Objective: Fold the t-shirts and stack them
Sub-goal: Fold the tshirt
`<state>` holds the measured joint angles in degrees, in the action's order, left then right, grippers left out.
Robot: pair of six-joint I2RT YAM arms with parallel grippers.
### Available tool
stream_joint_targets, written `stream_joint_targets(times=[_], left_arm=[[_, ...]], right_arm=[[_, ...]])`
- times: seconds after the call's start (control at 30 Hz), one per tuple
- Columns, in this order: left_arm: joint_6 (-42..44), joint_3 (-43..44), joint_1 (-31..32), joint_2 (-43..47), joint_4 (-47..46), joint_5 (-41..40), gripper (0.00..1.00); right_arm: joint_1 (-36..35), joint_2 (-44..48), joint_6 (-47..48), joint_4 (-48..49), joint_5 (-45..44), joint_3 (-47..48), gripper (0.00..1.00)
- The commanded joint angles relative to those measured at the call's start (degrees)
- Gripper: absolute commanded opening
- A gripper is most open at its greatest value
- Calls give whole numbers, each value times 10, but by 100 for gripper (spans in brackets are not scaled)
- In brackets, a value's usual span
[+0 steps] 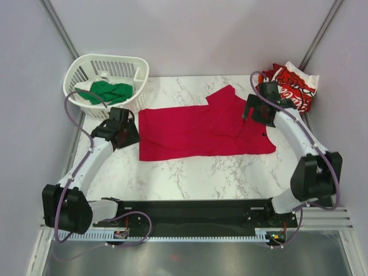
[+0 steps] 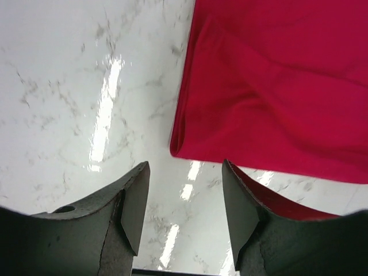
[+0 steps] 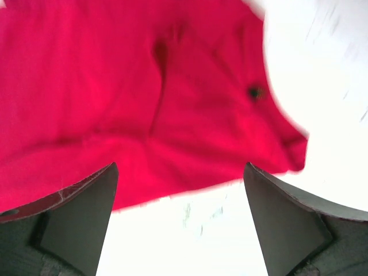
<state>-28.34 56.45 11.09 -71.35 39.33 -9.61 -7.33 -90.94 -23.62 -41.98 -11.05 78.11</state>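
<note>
A plain crimson-red t-shirt (image 1: 201, 131) lies folded lengthwise across the middle of the marble table (image 1: 190, 175), one sleeve pointing to the far side. My left gripper (image 1: 122, 131) hovers just off its left edge, open and empty; the left wrist view has the shirt's folded corner (image 2: 190, 141) beyond the fingertips (image 2: 138, 190). My right gripper (image 1: 255, 109) hangs over the shirt's right end, open wide with nothing in it; in its wrist view the red cloth (image 3: 144, 98) fills the upper part. A red-and-white t-shirt (image 1: 294, 85) sits folded at the far right. A green t-shirt (image 1: 109, 92) lies in the basket.
The white slatted basket (image 1: 106, 66) stands at the far left corner of the table. Grey walls close in the back and sides. Bare marble runs between the shirt and the arms' base rail (image 1: 195, 213).
</note>
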Motion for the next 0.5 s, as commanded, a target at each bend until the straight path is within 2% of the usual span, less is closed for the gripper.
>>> stream_joint_targets(times=[0.0,0.17,0.23,0.47], left_arm=[[-47,-66,13,10,-21,32,61],[-96,-121,27,-15,-64,55,60],[-105,-138,34,-26,-86,47,61],[-118,-163,38,-54,-148,21,62]], right_arm=[[10,56,-42,86,97,-128,98],[15,198,-95,176,149,-304,96],[17,232,-96,189,147,-338,96],[38,237,-84,184,208,-365,98]])
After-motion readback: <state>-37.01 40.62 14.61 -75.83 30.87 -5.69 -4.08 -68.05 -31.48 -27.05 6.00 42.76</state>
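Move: The folded shirt's near-left corner lies about 3 cm back and 3 cm to the right of the left hand, some 13 cm below; its far-left corner is 16 cm ahead and 4 cm right, and the basket 22 cm ahead and 8 cm left. For the right hand, the near edge is about 8 cm back, 15 cm below; the near-right corner is 7 cm back and 9 cm right, the red stack 16 cm ahead and 13 cm right. The left hand sinks about 10 cm while drawing back 5 cm and a little right, its fingers tipping more steeply down and staying part open, until they hover close over the shirt's near-left corner. The right hand, wide open, pulls back about 10 cm from over the shirt towards its near edge, dropping some 8 cm before rising a couple again, drifts slightly left, and rolls some 20 degrees, left side up. ##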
